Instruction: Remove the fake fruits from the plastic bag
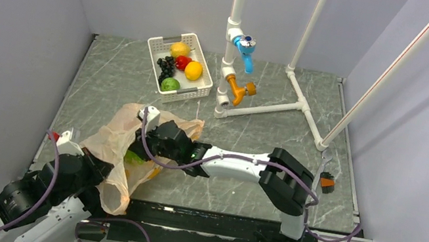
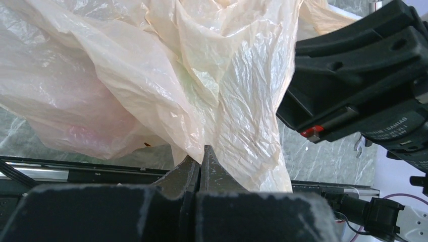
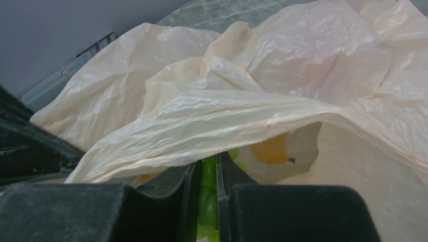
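Observation:
The peach-orange plastic bag (image 1: 118, 144) lies crumpled on the table's near left. My left gripper (image 1: 97, 168) is at its near edge, and the left wrist view shows the jaws (image 2: 201, 154) shut on a fold of the plastic bag (image 2: 212, 85). My right gripper (image 1: 149, 146) reaches into the bag's mouth from the right. In the right wrist view it (image 3: 207, 164) is shut on the green grape bunch (image 3: 208, 189), under the bag's overhanging film (image 3: 212, 116). A bit of green (image 1: 133, 157) shows at the mouth. A yellow fruit inside shows beside the grapes.
A white basket (image 1: 199, 90) at the back holds a red bell pepper (image 1: 182, 62), a round green fruit (image 1: 169, 84), black grapes (image 1: 166, 67), a yellow pear (image 1: 180, 49) and an orange fruit (image 1: 193, 71). A white pipe frame (image 1: 267, 109) with blue and orange valves stands behind right.

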Available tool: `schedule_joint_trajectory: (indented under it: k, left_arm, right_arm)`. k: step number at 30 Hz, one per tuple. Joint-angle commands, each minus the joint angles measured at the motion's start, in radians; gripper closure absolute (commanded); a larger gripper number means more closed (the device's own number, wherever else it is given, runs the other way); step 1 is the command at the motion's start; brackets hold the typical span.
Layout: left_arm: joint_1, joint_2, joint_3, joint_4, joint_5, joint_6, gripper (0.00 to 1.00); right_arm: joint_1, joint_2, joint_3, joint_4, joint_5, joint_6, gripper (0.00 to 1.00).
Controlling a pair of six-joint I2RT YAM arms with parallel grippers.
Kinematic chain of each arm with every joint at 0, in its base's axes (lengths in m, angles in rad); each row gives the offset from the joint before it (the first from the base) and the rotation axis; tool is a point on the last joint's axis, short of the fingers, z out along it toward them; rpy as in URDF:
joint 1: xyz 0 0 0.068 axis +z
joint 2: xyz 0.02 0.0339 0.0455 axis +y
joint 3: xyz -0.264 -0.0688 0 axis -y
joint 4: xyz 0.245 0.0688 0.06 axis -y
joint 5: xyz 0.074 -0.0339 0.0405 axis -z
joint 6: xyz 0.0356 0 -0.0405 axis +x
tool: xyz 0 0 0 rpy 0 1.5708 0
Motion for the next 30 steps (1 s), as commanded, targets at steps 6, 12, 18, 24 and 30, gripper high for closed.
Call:
schedule_joint_trajectory:
  k: [6, 12, 18, 24, 30]
  left_arm:
    - [-0.003, -0.004, 0.013, -0.014, -0.026, -0.031, 1.00]
    - [-0.002, 0.052, 0.045, -0.042, -0.034, -0.024, 1.00]
    - [-0.003, 0.153, 0.066, -0.060, -0.038, 0.013, 1.00]
    - [-0.003, 0.191, 0.042, -0.031, -0.004, 0.030, 1.00]
    - [-0.003, 0.163, 0.032, -0.021, 0.006, 0.035, 1.00]
  right_arm:
    - [-0.007, -0.147, -0.067, 0.040, -0.080, 0.004, 1.00]
    - [-0.009, -0.291, -0.143, -0.031, -0.013, -0.064, 1.00]
    - [-0.009, -0.449, -0.190, -0.116, 0.152, -0.147, 1.00]
    - [-0.018, -0.533, -0.149, -0.129, 0.261, -0.222, 1.00]
    - [-0.047, -0.445, -0.011, -0.116, 0.392, -0.324, 1.00]
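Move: Inside the bag the right fingers already grip the green grapes. The white basket these go to stands about 38 cm ahead, 6 cm to the right and 9 cm below; in it the melon lies some 31 cm ahead and 4 cm right, the orange fruit about 38 cm ahead and 11 cm right. The plastic bag's middle is roughly 5 cm ahead, straight below by 9 cm. From the left hand the basket is about 45 cm ahead and 11 cm right. Lifting the green grapes out through the bag's mouth, the right hand keeps its grip and rises about 15 cm while moving some 11 cm right, easing back slightly at first and then forward. It rolls so its forward side lifts, swinging its fingers clockwise. The left hand keeps pinching the bag's rim, tipping down about 10 degrees. ##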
